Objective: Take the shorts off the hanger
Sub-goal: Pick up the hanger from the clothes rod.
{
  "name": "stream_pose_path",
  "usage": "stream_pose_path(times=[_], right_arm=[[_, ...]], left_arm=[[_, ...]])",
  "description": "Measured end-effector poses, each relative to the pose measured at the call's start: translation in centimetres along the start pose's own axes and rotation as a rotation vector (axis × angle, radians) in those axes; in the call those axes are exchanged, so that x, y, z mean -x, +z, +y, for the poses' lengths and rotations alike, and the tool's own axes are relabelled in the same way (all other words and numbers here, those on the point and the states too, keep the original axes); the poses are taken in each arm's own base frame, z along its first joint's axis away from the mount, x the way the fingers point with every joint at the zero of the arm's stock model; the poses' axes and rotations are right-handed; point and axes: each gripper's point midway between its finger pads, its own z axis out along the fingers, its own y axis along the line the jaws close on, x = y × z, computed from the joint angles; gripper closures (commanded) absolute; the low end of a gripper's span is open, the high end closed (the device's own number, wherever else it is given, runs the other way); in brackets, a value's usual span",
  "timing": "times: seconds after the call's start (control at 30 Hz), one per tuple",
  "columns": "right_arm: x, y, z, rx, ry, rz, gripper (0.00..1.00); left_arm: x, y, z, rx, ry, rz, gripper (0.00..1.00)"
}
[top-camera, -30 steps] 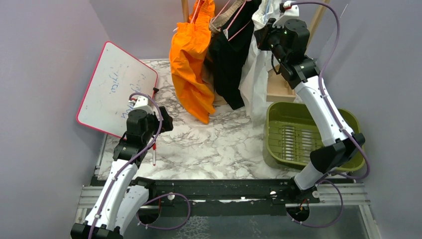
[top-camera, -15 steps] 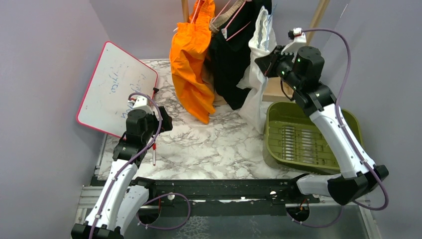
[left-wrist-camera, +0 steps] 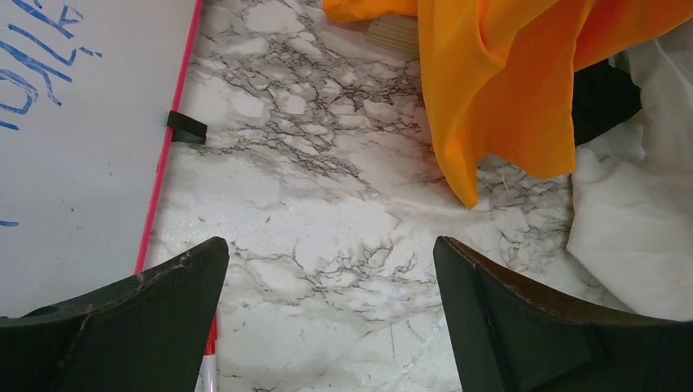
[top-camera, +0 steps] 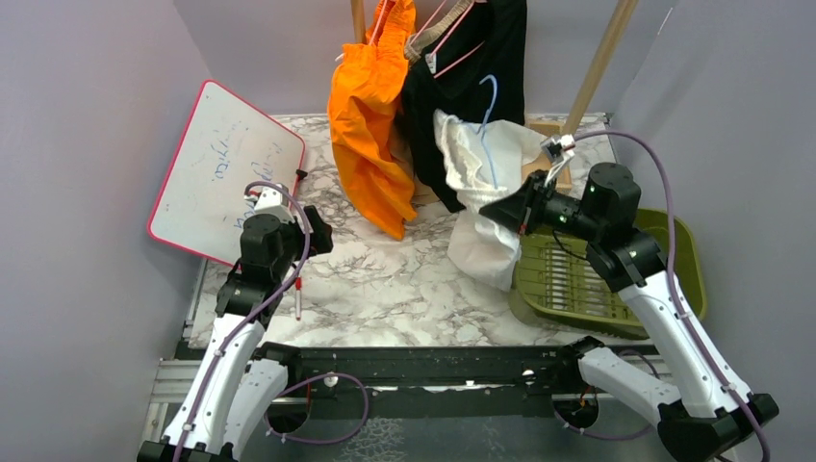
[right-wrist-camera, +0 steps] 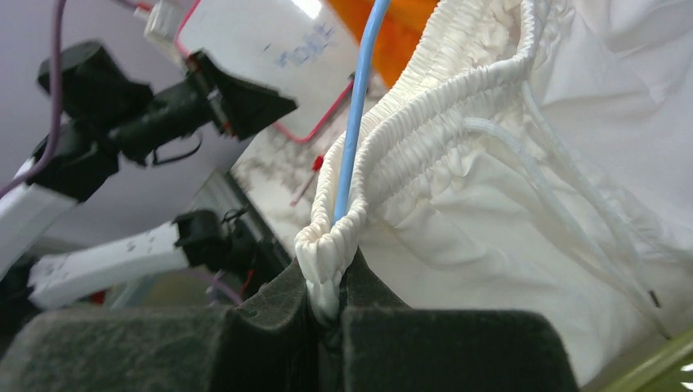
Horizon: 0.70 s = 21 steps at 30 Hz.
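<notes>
My right gripper [top-camera: 502,210] is shut on the gathered waistband of the white shorts [top-camera: 481,245], well above the table beside the basket. In the right wrist view the waistband [right-wrist-camera: 384,155] is pinched between the pads [right-wrist-camera: 327,304], with a blue hanger [right-wrist-camera: 356,114] still threaded through it; the hanger also shows from above [top-camera: 489,125]. The orange shorts [top-camera: 369,135] and black shorts [top-camera: 471,87] hang at the back on pink hangers, with a bit of tan fabric [top-camera: 420,43] between them. My left gripper [left-wrist-camera: 331,249] is open and empty above the marble, left of the orange shorts [left-wrist-camera: 507,90].
A pink-framed whiteboard [top-camera: 226,168] leans at the left. A red-capped marker [top-camera: 298,298] lies by the left gripper. A green basket [top-camera: 664,289] stands at the right. A wooden rack pole [top-camera: 599,60] and its base [top-camera: 560,154] stand behind the basket.
My right arm has swung down and toward the near side, pulling the white shorts and the blue hanger off the rack over the table. The left arm has not moved.
</notes>
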Motion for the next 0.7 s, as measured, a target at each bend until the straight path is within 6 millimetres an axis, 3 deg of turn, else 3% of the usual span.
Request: stream_pose_path(times=[0.23,0.37,0.53,0.7], right_arm=[[-5.9,-1.8,2.9,0.226,0.056,0.163,0.99],[-8.0,-3.0,4.6,0.356,0.080,0.233,0.99],[-9.0,-4.1,6.3,0.491,0.078,0.294,0.99],[-8.6,-3.3,6.9,0.559,0.083,0.361,0.99]], left_arm=[[1.0,-0.9,-0.3,-0.017,-0.002,-0.050,0.01],[1.9,-1.8,-0.5,-0.032,-0.001,-0.096,0.01],[2.6,-2.6,-0.7,-0.042,0.002,-0.135,0.01],[3.4,-3.6,-0.5,-0.035,0.001,-0.182,0.01]])
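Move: The right hand already pinches the waistband of the white shorts on the blue hanger; the open space it makes for is roughly 11 cm back, 4 cm left and a little lower. The black shorts hang about 24 cm ahead, 6 cm left and 10 cm lower; the green basket's middle is some 12 cm back, 28 cm right and 28 cm below. From the empty left hand the white shorts' middle lies about 9 cm ahead, 37 cm right and 3 cm higher. Right hand pulls the pinched waistband 10 cm back from the rod, turning 35° counter-clockwise; left rises 5 cm. ##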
